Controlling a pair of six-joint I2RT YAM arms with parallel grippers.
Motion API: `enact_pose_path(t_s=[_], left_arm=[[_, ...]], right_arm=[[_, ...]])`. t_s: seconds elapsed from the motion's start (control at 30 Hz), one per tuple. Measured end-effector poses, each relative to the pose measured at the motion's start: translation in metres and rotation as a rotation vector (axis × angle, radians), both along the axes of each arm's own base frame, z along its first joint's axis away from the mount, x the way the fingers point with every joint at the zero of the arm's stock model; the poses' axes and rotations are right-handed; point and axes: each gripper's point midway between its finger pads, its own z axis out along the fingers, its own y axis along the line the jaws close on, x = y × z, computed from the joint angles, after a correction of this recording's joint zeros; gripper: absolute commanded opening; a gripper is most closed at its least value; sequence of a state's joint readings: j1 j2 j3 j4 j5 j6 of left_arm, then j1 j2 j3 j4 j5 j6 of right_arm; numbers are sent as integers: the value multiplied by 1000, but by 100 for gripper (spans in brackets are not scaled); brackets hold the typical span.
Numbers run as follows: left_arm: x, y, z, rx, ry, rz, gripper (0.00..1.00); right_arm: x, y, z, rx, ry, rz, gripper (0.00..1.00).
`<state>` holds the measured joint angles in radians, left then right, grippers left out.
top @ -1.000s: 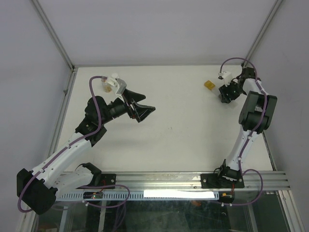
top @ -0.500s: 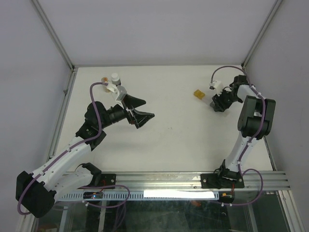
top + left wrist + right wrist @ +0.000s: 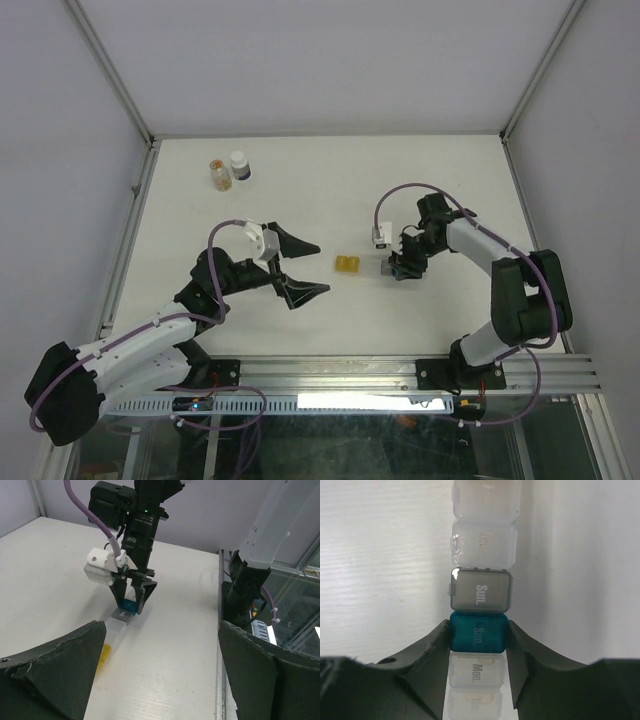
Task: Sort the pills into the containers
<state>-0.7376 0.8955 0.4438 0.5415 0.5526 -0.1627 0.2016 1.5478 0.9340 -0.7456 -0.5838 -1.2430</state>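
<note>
My right gripper is shut on the teal container, a small box marked "Sun." in a strip of clear compartments. A grey lid lies just beyond it. Pale tan shapes show through the clear "Mon." compartment; whether they are pills I cannot tell. In the top view the yellow container lies just left of the right gripper. My left gripper stands open and empty a little left of the yellow container, facing the right gripper.
A white bottle and a small amber vial stand at the far left of the white table. Metal rails run along the near edge, and enclosure walls close in both sides.
The right arm swept from the far right corner to the middle front, bringing the containers along, and its jaws narrowed. The left arm drew back toward the near edge, uncovering the bottle and vial.
</note>
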Motion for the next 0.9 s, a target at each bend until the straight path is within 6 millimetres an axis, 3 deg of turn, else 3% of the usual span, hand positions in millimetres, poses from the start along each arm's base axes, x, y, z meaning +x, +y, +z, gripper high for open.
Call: enact_pose_path(t_s=[0.2,0.33,0.53,0.77,0.9], left_arm=[[-16,-2,-29,22,-60,-34,99],[-26,-3,-48,40,-136,-43,99],[-25,-7,-81,105,-232,-30,99],[-19,-17,-117,210,-296,-53,99],[-10,-27,-128,253,-314,-60,99]], right_arm=[[-46,26,-18,-31,14,159,49],[-63,40,-22,-45,-20,238,60],[-61,44,-22,-45,-37,216,82],[-57,51,6,17,-114,188,85],[-58,57,26,76,-142,192,88]])
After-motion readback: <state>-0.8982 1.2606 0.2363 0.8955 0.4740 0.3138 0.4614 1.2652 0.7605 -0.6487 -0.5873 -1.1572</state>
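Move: Between the right hand's fingers is the teal container in its row of containers. The bare table spot it is taken to lies roughly 6 cm back, 4 cm left and 3 cm below. The grey container adjoins the teal one, about 3 cm left and level fore-and-aft; the yellow pair is some 15 cm left and 2 cm ahead. From the empty left hand, the yellow pair lies about 10 cm ahead, 7 cm right and 21 cm below, with the teal container 9 cm ahead and 22 cm right. Drawing the gripped row back about 6 cm and left about 4 cm, the right hand sinks slightly and turns some 15 degrees counter-clockwise, then opens wide, lets go of the teal container and rises about 5 cm clear. The left hand, wide open, drops about 13 cm towards the yellow pair, easing first back and later right, its fingers tipping downward; it touches nothing. ##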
